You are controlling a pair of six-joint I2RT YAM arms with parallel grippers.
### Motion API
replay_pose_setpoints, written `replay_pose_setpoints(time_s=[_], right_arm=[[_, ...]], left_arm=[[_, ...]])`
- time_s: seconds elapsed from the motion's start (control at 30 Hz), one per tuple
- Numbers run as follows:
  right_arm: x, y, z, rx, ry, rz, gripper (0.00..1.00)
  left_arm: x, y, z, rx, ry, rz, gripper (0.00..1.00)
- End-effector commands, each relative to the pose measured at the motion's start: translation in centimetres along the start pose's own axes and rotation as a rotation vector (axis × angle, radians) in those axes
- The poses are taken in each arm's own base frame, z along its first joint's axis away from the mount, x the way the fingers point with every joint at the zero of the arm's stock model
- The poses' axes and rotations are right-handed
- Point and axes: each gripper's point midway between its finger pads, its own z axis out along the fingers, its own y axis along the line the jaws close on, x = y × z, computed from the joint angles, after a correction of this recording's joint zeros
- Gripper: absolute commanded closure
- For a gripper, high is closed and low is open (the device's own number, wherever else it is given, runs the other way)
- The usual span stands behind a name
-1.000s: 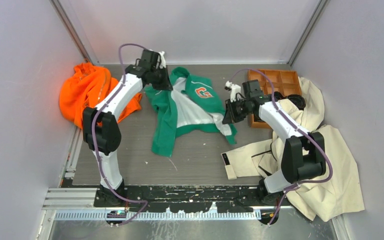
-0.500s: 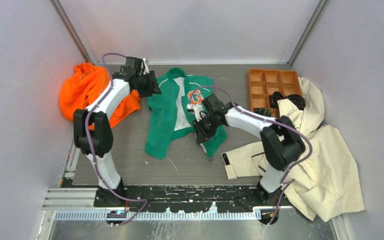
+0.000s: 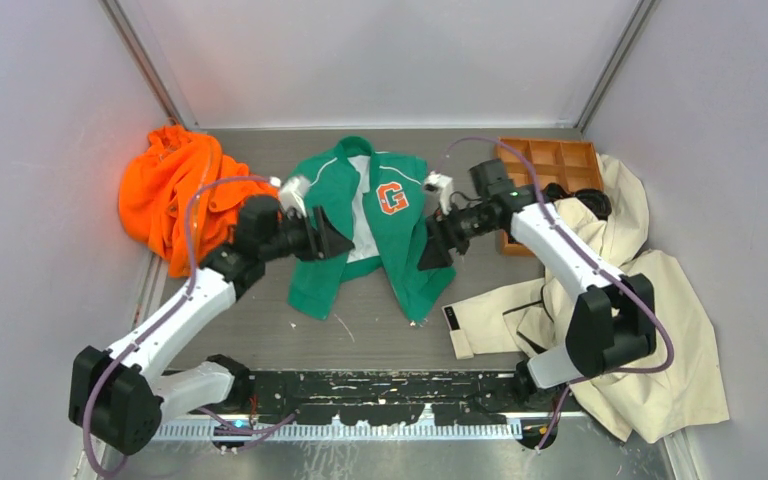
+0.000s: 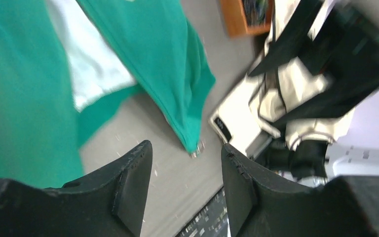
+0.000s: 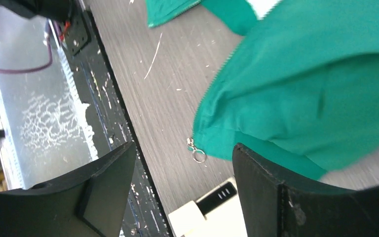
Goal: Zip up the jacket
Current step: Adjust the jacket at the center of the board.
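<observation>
The green jacket lies spread on the table, front open, with its pale lining and the orange "G" patch facing up. My left gripper hovers open over the jacket's left panel, holding nothing. My right gripper is open at the right panel's edge, also holding nothing. In the left wrist view the gripper frames bare table, with the zipper pull at the hem corner just beyond. The right wrist view shows my gripper with the ring-shaped zipper pull between its fingers, on the table below.
A bright orange garment is heaped at the left wall. A cream coat sprawls at the right, its labelled corner near the jacket's hem. A wooden compartment tray sits at the back right. Walls enclose three sides.
Both grippers have opened and let go of the jacket, which now lies flatter with the patch up. The left arm swung down from the collar to the left panel; the right arm moved back right.
</observation>
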Motion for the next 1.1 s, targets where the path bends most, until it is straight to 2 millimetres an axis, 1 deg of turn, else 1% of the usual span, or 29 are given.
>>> replay_pose_setpoints(time_s=[0.0,0.03,0.13,0.23,0.4,0.47,0.53,0.6,0.63,0.67,0.73,0.8,0.9,0.93,1.0,1.07], right_arm=[[-1.3,1.0,-3.5,-0.086,-0.127,-0.042,0.24],[-1.4,0.9,-4.0,-0.082,-0.148,-0.044,0.24],[-1.5,0.5,-4.7,-0.061,-0.188,-0.051,0.24],[-1.6,0.2,-4.7,-0.046,-0.198,-0.048,0.24],[-1.5,0.0,-4.7,-0.031,-0.195,-0.047,0.24],[-1.7,-0.1,-4.9,-0.017,-0.2,-0.053,0.24],[-1.8,0.0,-5.0,-0.004,-0.206,-0.062,0.23],[-1.9,0.1,-5.2,0.002,-0.213,-0.071,0.24],[-1.9,0.1,-5.3,0.005,-0.218,-0.073,0.24],[-2.0,0.2,-5.3,0.008,-0.222,-0.074,0.24],[-2.1,0.1,-5.4,0.015,-0.229,-0.075,0.24],[-2.2,0.2,-5.4,0.015,-0.233,-0.07,0.24],[-2.3,0.3,-5.4,0.014,-0.242,-0.065,0.24],[-2.2,0.3,-5.4,0.013,-0.246,-0.065,0.24],[-2.1,0.3,-5.3,0.013,-0.25,-0.059,0.24],[-2.1,0.2,-5.2,0.014,-0.252,-0.06,0.24]], left_arm=[[2.6,-3.8,1.3,0.105,-0.104,-0.036,0.47],[3.9,-4.5,1.5,0.117,-0.114,-0.045,0.47],[6.4,-4.6,2.3,0.092,-0.174,-0.075,0.48],[8.2,-4.4,3.4,0.073,-0.217,-0.099,0.47],[10.4,-4.6,6.1,0.088,-0.176,-0.171,0.46],[10.5,-4.7,6.8,0.105,-0.176,-0.185,0.41],[10.1,-4.5,6.8,0.08,-0.184,-0.138,0.36],[9.4,-4.3,6.2,0.005,-0.179,-0.046,0.33],[8.8,-4.4,5.5,-0.025,-0.187,0.004,0.32],[8.2,-4.7,5.0,-0.039,-0.196,0.043,0.32],[7.3,-5.0,4.1,-0.039,-0.226,0.069,0.3],[7.0,-5.0,3.6,-0.022,-0.259,0.054,0.27],[7.2,-5.1,3.0,0.05,-0.31,-0.043,0.32],[7.9,-4.5,2.8,0.063,-0.314,-0.084,0.29],[8.3,-4.6,2.4,0.12,-0.331,-0.128,0.25],[8.9,-4.9,2.2,0.161,-0.32,-0.132,0.22]])
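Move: The zipper pull, at the bottom corner of the jacket's right front, lies about 18 cm to the left gripper's right, 11 cm back and 20 cm below. The left front's bottom corner is some 10 cm back and 3 cm left of that gripper, equally low. From the right gripper, the zipper pull is roughly 8 cm back, 3 cm left and 14 cm below; the black tab is 7 cm back and 5 cm right, at the same depth. Swing the left gripper back, right and down, about 10 cm lower, towards the open bottom of the jacket, easing slightly forward again. Then lift it some 8 cm and start down once more, tilting the fingertips up a little and spreading the half-open fingers wider. Draw the right gripper about 4 cm right and slightly up, turning it gently, then hold it nearly still, wide open. ##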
